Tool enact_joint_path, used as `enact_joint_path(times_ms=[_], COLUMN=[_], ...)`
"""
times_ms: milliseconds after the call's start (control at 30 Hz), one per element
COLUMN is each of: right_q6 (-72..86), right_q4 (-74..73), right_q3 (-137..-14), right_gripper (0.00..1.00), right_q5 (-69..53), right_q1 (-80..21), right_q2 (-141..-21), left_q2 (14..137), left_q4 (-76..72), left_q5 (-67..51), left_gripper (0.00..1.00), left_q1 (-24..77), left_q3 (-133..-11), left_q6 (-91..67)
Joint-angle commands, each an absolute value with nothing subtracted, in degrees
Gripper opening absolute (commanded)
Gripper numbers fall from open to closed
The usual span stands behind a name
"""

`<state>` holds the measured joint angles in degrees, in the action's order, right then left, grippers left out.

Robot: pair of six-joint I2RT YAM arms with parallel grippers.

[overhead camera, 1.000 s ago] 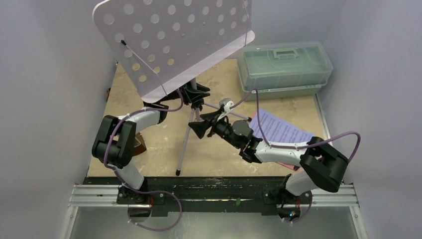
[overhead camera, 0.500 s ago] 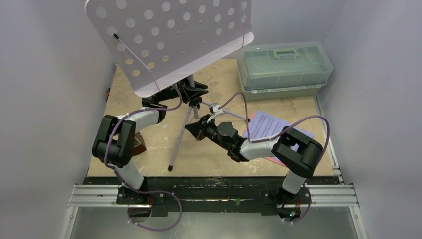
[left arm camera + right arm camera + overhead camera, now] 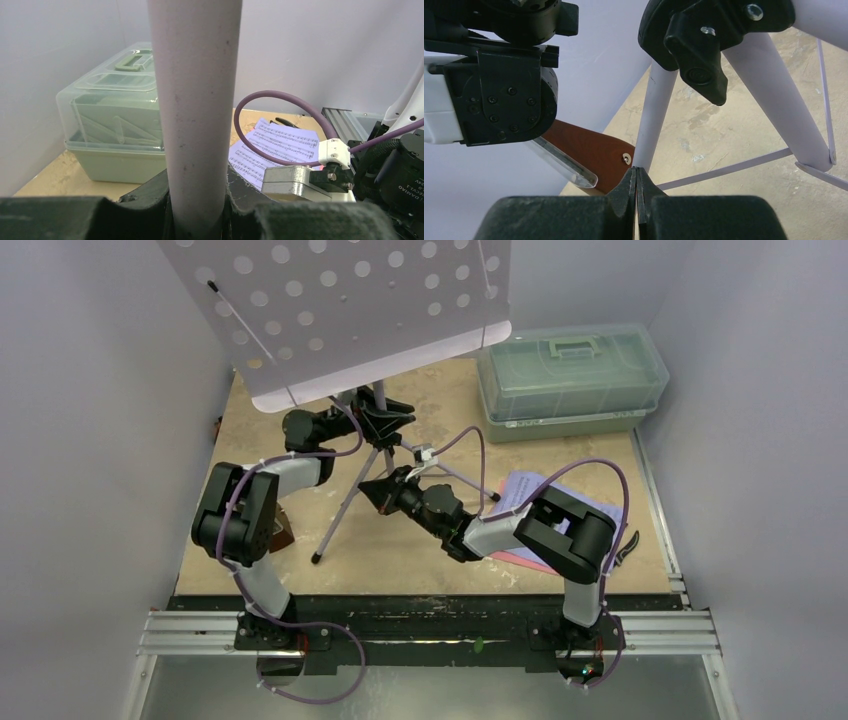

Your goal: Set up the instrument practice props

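Observation:
The lavender perforated music stand leans across the back left on thin tripod legs. My left gripper is shut on its pole, just above the black tripod hub. My right gripper is shut with nothing between the jaws, its tips right against one leg. The pale-blue music sheet lies over the pink one under the right arm. The brown metronome sits at the left, mostly hidden behind the left arm.
A translucent green lidded box stands at the back right. Small black pliers lie near the right edge. Grey walls close in on both sides, and the rail with the arm bases runs along the near edge.
The right gripper has shut and moved left up to the tripod leg, its arm folding in. The stand's desk and front leg have swung to the left. The left grip is unchanged.

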<state>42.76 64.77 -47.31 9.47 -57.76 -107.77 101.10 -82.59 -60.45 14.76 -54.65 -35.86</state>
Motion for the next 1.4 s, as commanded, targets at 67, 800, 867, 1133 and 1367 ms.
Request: enact_joint_path(times_ms=[67, 800, 867, 1133, 1367], right_q6=[43.01, 38.24, 37.85, 34.49, 33.62], right_q4=[64.42, 65.83, 65.54, 62.98, 61.48], right_q3=[-49.66, -49.97, -51.23, -56.02, -58.71], right_gripper=[0.00, 0.00, 0.00, 0.00, 0.00], right_q5=[11.12, 0.46, 0.09, -3.72, -4.52], right_q1=[-57.24, -50.44, -49.62, -48.60, -48.16], right_q2=[-108.89, -110.23, -111.23, -113.43, -114.63], left_q2=[99.55, 95.74, 95.63, 94.40, 94.69], left_q4=[-91.27, -81.21, -81.21, -79.15, -77.97], left_q5=[-58.32, -46.37, -45.69, -43.65, -43.42], left_gripper=[0.00, 0.00, 0.00, 0.00, 0.00], left_q1=[16.09, 13.82, 13.56, 12.54, 11.87], left_q3=[-57.28, -53.74, -53.77, -52.98, -53.28], left_q6=[-42.63, -32.05, -32.00, -29.71, -29.45])
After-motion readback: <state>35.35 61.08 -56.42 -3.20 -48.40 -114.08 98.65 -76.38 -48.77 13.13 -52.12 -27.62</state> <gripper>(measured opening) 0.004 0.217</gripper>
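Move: The black clamp knob on the music stand's tripod collar lies about 7 cm ahead of the right fingertips, 3 cm to their right and 4 cm above them. From that hand the stand's pole is roughly 9 cm ahead and 4 cm right; the near-left tripod foot is some 15 cm back and 12 cm left, down on the table. From the left hand, closed on the pole, the knob is about 3 cm back, straight in line sideways, and 9 cm below. The stand's pole, still gripped by the left hand, is carried about 4 cm forward and a little left while that hand turns some 15 degrees counter-clockwise. Fingers still shut, the right hand reaches roughly 6 cm forward towards the clamp knob, swinging right and back again and dipping nearly 3 cm before rising to just under the knob with a slight roll; contact there can't be made out. ##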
